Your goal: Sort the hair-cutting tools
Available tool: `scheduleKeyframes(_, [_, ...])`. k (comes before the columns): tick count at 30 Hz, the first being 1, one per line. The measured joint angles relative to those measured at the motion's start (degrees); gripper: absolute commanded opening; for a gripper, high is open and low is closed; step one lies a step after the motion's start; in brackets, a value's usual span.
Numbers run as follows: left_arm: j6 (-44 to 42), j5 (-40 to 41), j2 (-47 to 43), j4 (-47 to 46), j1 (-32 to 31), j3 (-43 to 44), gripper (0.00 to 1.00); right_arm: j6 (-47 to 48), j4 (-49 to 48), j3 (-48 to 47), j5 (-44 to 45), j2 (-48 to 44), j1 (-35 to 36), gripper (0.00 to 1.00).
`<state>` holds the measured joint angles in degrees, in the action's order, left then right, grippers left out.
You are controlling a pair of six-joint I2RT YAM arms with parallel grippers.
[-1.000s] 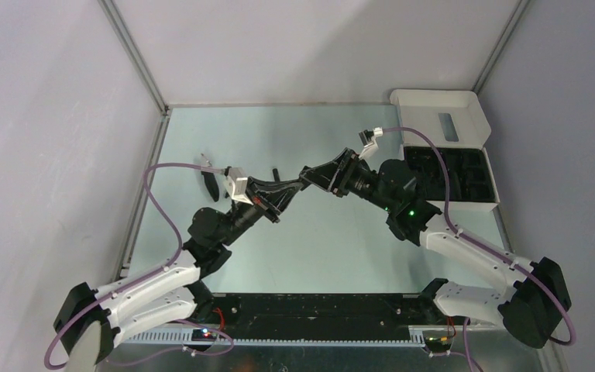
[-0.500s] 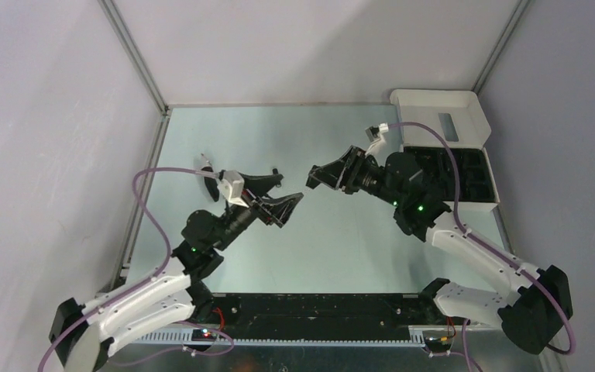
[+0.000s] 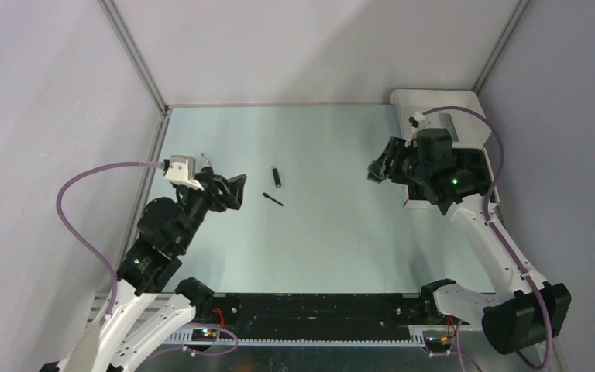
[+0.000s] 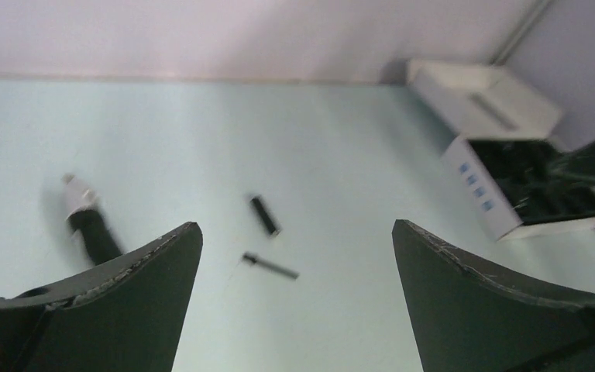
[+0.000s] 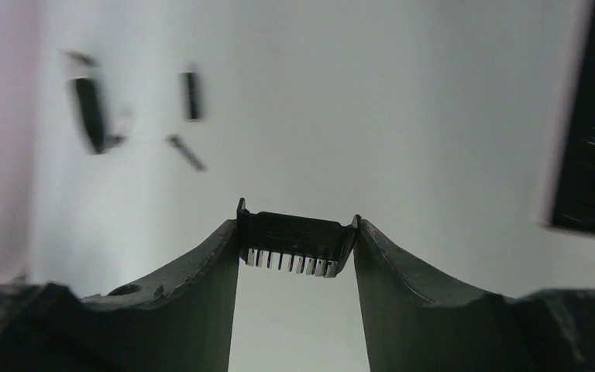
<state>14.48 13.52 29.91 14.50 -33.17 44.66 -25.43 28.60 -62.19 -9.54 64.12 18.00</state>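
My right gripper [image 5: 296, 232] is shut on the squarish black comb attachment [image 5: 296, 236], teeth toward the camera. It hangs above the table just left of the white box [image 3: 412, 203]. My left gripper [image 4: 294, 232] is open and empty, back at the table's left side [image 3: 228, 192]. Ahead of it lie a short black cylinder [image 4: 265, 215] [image 3: 276, 177] and a thin stick [image 4: 269, 266] [image 3: 273, 199]. The tapered trimmer body [image 4: 93, 232] with its silver tip lies to the left, mostly hidden under the left wrist in the top view.
The white box holds a black moulded insert [image 3: 465, 170], and its open lid [image 3: 441, 116] stands at the back right corner. Grey walls close the table at back and sides. Purple cables loop off both wrists.
The grippers met mid-table a second ago. The left one has opened and pulled back to the left. The right one has swung right toward the box with the comb attachment.
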Motion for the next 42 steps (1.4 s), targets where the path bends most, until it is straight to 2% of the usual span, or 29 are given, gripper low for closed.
scheduleKeyframes(6, [-1.0, 1.4, -0.8, 8.9, 4.9, -3.6, 1.0, 7.6, 9.8, -0.2, 8.8, 3.6, -10.3, 0.06])
scheduleKeyframes(14, [-3.8, 5.1, -8.2, 12.2, 5.1, -7.5, 1.0, 12.1, 11.3, -0.2, 16.1, 8.6, -21.1, 0.03])
scheduleKeyframes(20, [-5.1, 9.5, -14.8, 11.3, 4.7, -8.3, 1.0, 16.9, 8.0, -0.2, 20.8, 12.6, -22.3, 0.03])
scheduleKeyframes(23, [-5.6, 11.3, -16.0, 11.3, 4.0, -9.1, 1.0, 20.2, 4.8, 0.3, 21.7, 14.4, -22.4, 0.0])
scheduleKeyframes(28, [-6.1, 14.3, -17.3, 11.1, 2.0, -10.2, 1.0, 28.3, -0.2, 1.7, 19.3, 17.1, -23.6, 0.0])
scheduleKeyframes(32, [-6.8, 16.2, -17.6, 10.9, 0.0, -10.5, 1.0, 34.5, -2.5, 2.0, 12.5, 19.2, -26.6, 0.0])
scheduleKeyframes(42, [-7.5, 19.3, -18.3, 10.4, -2.1, -11.1, 1.0, 43.4, -4.4, 2.1, 2.1, 22.0, -31.1, 0.01])
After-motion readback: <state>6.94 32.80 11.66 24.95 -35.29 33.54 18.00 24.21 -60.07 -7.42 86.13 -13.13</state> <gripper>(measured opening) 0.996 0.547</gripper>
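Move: The guard comb already pinched in my right hand is bound for the empty slot in the box's near-middle part, about 8 cm ahead of that hand, 23 cm to its right and 17 cm below. In the tray, the coiled cord lies some 11 cm beyond that slot. The nearest stowed comb is about 15 cm to the slot's right and level with it. From my empty left hand, the slot is roughly 15 cm ahead, 60 cm right and 25 cm below. I carry the comb with my right hand about 23 cm to the right and 14 cm down into the box area, edging forward mostly in the second half, until it comes close over the empty slot. On the way I roll the hand some 35 degrees, left side down, so the fingers point straight ahead and more steeply down, and keep my grip. My left hand, still open and empty, backs off left and down about 10 cm. ##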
